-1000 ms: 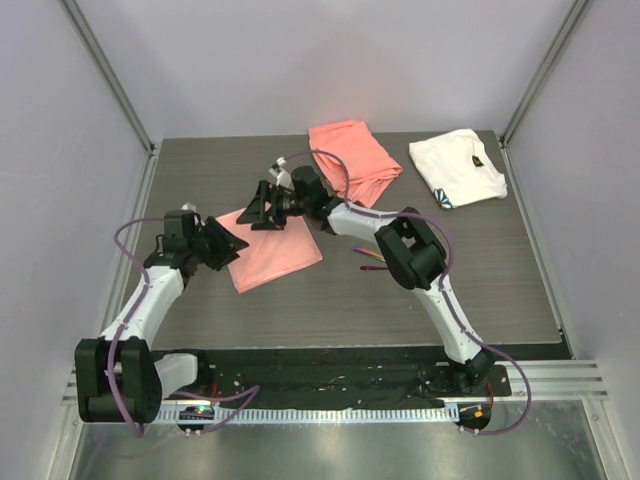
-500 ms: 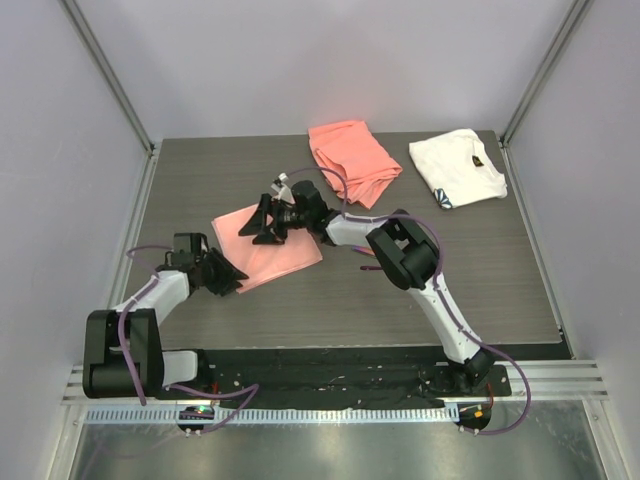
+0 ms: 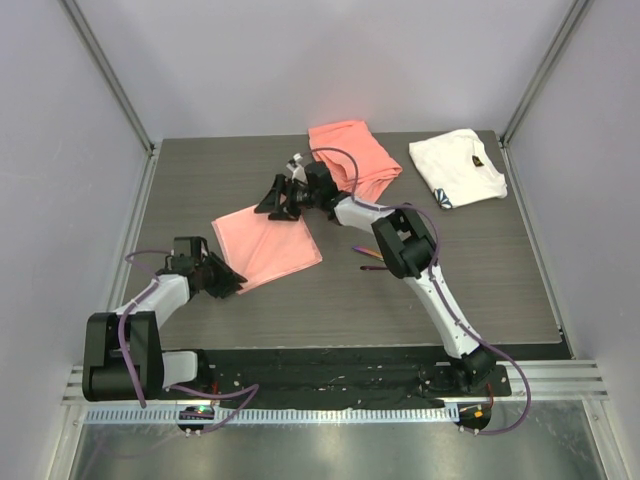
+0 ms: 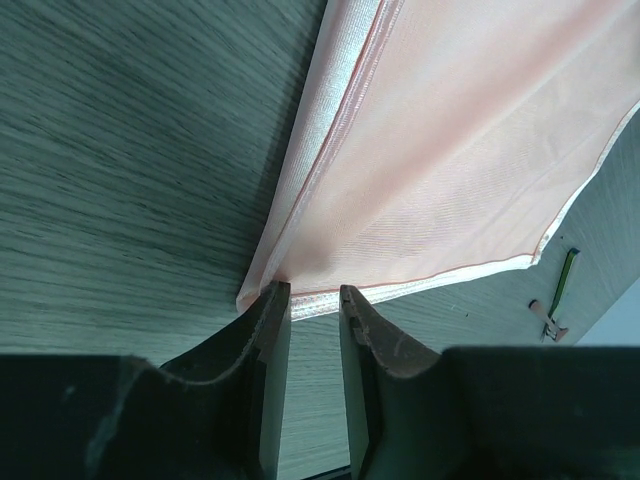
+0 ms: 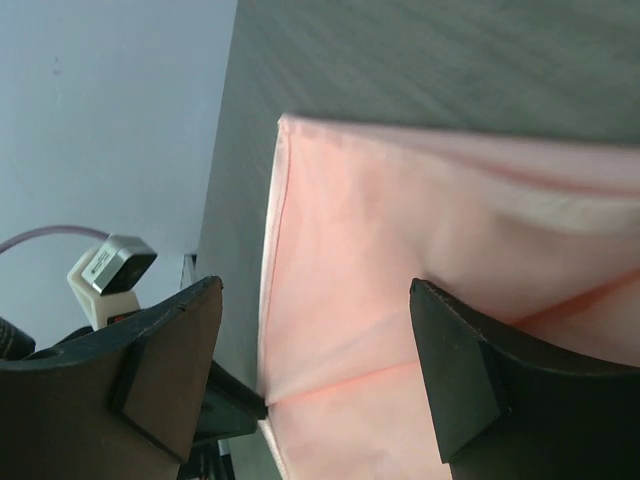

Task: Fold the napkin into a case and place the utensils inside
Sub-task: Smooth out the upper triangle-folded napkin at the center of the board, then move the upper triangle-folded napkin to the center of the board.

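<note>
The pale-pink napkin [image 3: 266,246] lies flat on the table, left of centre. My left gripper [image 3: 228,283] is low at its near-left corner. In the left wrist view, the left gripper [image 4: 312,292] has its jaws a narrow gap apart, the tips at the hem of the napkin [image 4: 450,150] and bare table showing between them. My right gripper [image 3: 277,203] hovers wide open over the napkin's far edge; in its own view the right gripper [image 5: 315,345] has the napkin [image 5: 400,260] below it. The utensils [image 3: 370,259] lie right of the napkin, also visible as utensils [image 4: 556,292]. No case is visible.
A thicker coral-orange cloth [image 3: 352,158] lies at the back centre, just behind the right gripper. A white cloth with a dark mark [image 3: 457,167] is at the back right. Pale walls enclose the dark wood table [image 3: 310,310] on three sides.
The left gripper dropped toward the napkin's near-left corner and its jaws narrowed. The right gripper drew back from over the napkin to its far edge, still open.
</note>
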You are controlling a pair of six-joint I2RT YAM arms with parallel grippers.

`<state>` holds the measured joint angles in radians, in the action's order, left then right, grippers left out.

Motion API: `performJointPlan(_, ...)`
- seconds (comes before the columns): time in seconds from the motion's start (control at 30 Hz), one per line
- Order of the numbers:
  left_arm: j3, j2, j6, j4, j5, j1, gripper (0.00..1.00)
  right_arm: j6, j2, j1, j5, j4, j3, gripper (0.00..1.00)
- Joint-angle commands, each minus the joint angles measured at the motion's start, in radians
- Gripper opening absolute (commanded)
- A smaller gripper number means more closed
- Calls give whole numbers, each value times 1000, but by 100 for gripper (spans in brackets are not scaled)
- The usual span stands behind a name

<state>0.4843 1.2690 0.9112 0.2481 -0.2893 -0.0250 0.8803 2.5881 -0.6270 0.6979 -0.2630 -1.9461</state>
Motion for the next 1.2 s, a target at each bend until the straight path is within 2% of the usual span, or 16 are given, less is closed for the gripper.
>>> performJointPlan(0.0,-47,-2,-6,16,56,-4,31,-129,62,70,-66,142,-122,81)
performJointPlan(0.23,-49,-55,-29,17,42,-3,30,-156,150,107,-41,225,-335,81)
performJointPlan(0.4,3,-117,-66,69,36,-4,32,-167,118,108,-44,249,-398,82)
performJointPlan(0.5,51,-163,-90,132,29,-3,35,-190,87,113,-60,321,-459,82)
performJointPlan(0.57,102,-189,-98,184,29,-3,43,-196,55,115,-77,346,-459,82)
performJointPlan(0.73,235,-235,-112,279,27,-10,66,-224,-80,115,-124,413,-380,82)
performJointPlan(0.83,281,-215,-115,307,-14,-21,73,-254,-159,115,-146,473,-314,82)
performJointPlan(0.9,295,-201,-121,328,-30,-35,74,-299,-212,113,-198,524,-266,82)
performJointPlan(1.1,277,-134,-129,338,-129,-90,75,-329,-428,84,-248,527,89,82)
performJointPlan(1.17,274,-102,-138,336,-142,-105,72,-340,-497,64,-270,530,166,82)
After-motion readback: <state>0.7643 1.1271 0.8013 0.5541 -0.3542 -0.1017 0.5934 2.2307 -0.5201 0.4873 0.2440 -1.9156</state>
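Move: The napkin's far corner, half hidden under the right gripper, is about 3 cm ahead of the right hand, 5 cm to its right and 4 cm below. The napkin's middle lies some 9 cm back from that hand, 1 cm to its left; the coral cloth pile is about 10 cm ahead and 19 cm right. Right at the left fingertips is the near corner, 1 cm back, 1 cm left and 1 cm below; the napkin's left corner is 15 cm ahead of it and 7 cm left. Sweeping forward about 9 cm and 4 cm right with its open gripper, the right hand smooths the upper layer out past the far corner, then lifts off some 10 cm while drawing right and back, fingers dipping. The left hand first stays with its fingertips on the near corner, then opens wide and rises clear about 10 cm, tilting its fingers forward. ##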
